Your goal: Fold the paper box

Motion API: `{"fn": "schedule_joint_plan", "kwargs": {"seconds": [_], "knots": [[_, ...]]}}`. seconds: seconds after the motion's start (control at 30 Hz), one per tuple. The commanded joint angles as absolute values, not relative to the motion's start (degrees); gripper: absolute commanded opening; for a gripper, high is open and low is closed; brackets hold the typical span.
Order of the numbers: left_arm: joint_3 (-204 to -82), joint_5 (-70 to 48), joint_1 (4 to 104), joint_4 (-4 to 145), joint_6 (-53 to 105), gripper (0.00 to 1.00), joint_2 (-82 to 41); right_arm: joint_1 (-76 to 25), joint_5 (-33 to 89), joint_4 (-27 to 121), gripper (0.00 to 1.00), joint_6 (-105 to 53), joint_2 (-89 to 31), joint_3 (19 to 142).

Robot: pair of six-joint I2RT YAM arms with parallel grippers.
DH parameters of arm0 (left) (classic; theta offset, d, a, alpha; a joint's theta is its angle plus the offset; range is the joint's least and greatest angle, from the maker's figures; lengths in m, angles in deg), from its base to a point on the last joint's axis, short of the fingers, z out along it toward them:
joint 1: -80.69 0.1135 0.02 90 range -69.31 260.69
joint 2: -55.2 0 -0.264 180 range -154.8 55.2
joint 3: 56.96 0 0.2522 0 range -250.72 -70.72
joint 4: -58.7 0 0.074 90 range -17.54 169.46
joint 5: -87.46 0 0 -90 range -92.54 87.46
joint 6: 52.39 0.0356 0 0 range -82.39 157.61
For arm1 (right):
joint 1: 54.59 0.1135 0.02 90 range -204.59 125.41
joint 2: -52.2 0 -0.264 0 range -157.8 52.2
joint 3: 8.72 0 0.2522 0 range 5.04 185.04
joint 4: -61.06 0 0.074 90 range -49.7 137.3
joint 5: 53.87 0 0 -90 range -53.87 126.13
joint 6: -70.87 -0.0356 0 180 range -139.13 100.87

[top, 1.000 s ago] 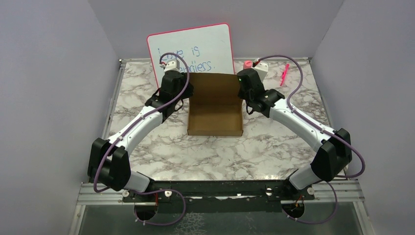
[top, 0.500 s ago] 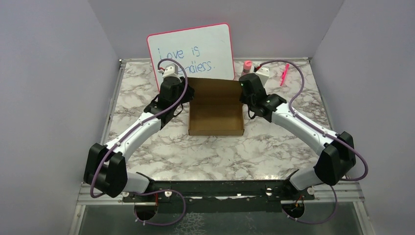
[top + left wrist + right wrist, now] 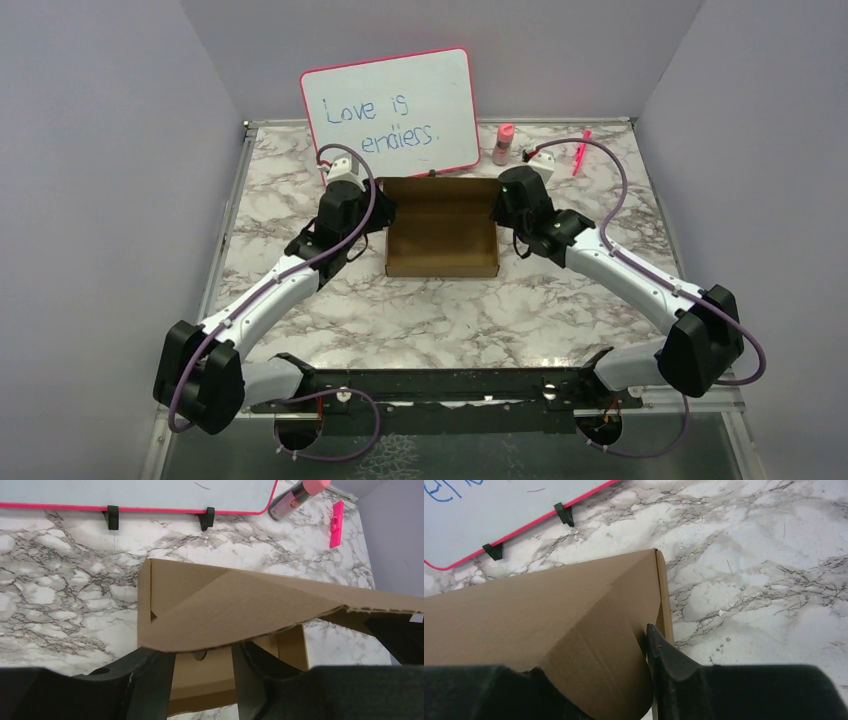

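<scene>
The paper box (image 3: 440, 228) is a shallow brown cardboard box in the middle of the marble table, its lid still raised at the back edge. My left gripper (image 3: 380, 205) is at the box's left side and my right gripper (image 3: 498, 207) at its right side. In the left wrist view the lid (image 3: 240, 610) juts over my left gripper (image 3: 202, 652), whose fingers (image 3: 150, 677) stand apart with the box's inside showing between them. In the right wrist view a rounded lid flap (image 3: 594, 630) fills the gap of my right gripper (image 3: 594, 655). Its right finger (image 3: 669, 665) touches the flap's edge and the jaws stand apart.
A pink-framed whiteboard (image 3: 395, 105) stands right behind the box. A pink-capped bottle (image 3: 503, 143) and a pink marker (image 3: 580, 152) lie at the back right. Grey walls close in the table on the left, right and back.
Both wrists have moved down and toward the near side, and the lid has come down with them. Both pairs of jaws have spread wider.
</scene>
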State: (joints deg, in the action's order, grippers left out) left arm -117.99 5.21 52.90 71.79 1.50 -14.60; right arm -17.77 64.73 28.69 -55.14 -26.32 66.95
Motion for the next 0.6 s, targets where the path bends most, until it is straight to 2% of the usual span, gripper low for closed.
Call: {"fn": "schedule_joint_plan", "kwargs": {"seconds": [0.0,0.07,0.23,0.37,0.5,0.57], "knots": [[-116.54,4.85,52.70,70.36,0.98,0.48,-10.32,-17.22,61.99,30.34,0.37,-54.40,-24.34,66.13],[-116.39,5.13,52.68,71.12,1.76,0.51,-8.99,-17.20,61.43,30.50,0.41,-53.82,-23.65,66.13],[-114.68,4.94,52.74,73.56,3.37,0.56,-4.97,-17.22,59.57,31.26,0.62,-50.65,-21.24,66.03],[-111.99,4.46,52.74,74.63,4.93,0.61,0.33,-17.22,59.10,30.25,0.71,-47.35,-18.44,65.74],[-109.78,5.18,52.74,76.96,7.07,0.79,6.21,-17.21,57.59,29.52,0.80,-41.48,-14.69,64.80],[-110.32,5.16,52.78,78.39,9.25,0.87,8.03,-17.23,57.72,29.16,0.92,-39.62,-12.05,64.41]]}}
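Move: Each hand has its end of the raised lid, the corner flap, at its fingers. The open box body lies below: its middle is about 3 cm ahead of the left hand, 11 cm to that hand's right and 16 cm lower; from the right hand it is about 3 cm ahead, 11 cm left and as far down. The pink-capped bottle stands roughly 21 cm ahead of the right hand and 3 cm to its right, some 14 cm lower. Both hands let go of the lid's corner flaps, their already parting fingers spreading wide. The left draws back about 5 cm, rising and easing out to its left by some 3 cm each. The right opens first almost in place, then lifts about 5 cm and slightly back, fingertips tipping up a little as it turns about 10 degrees counter-clockwise. ##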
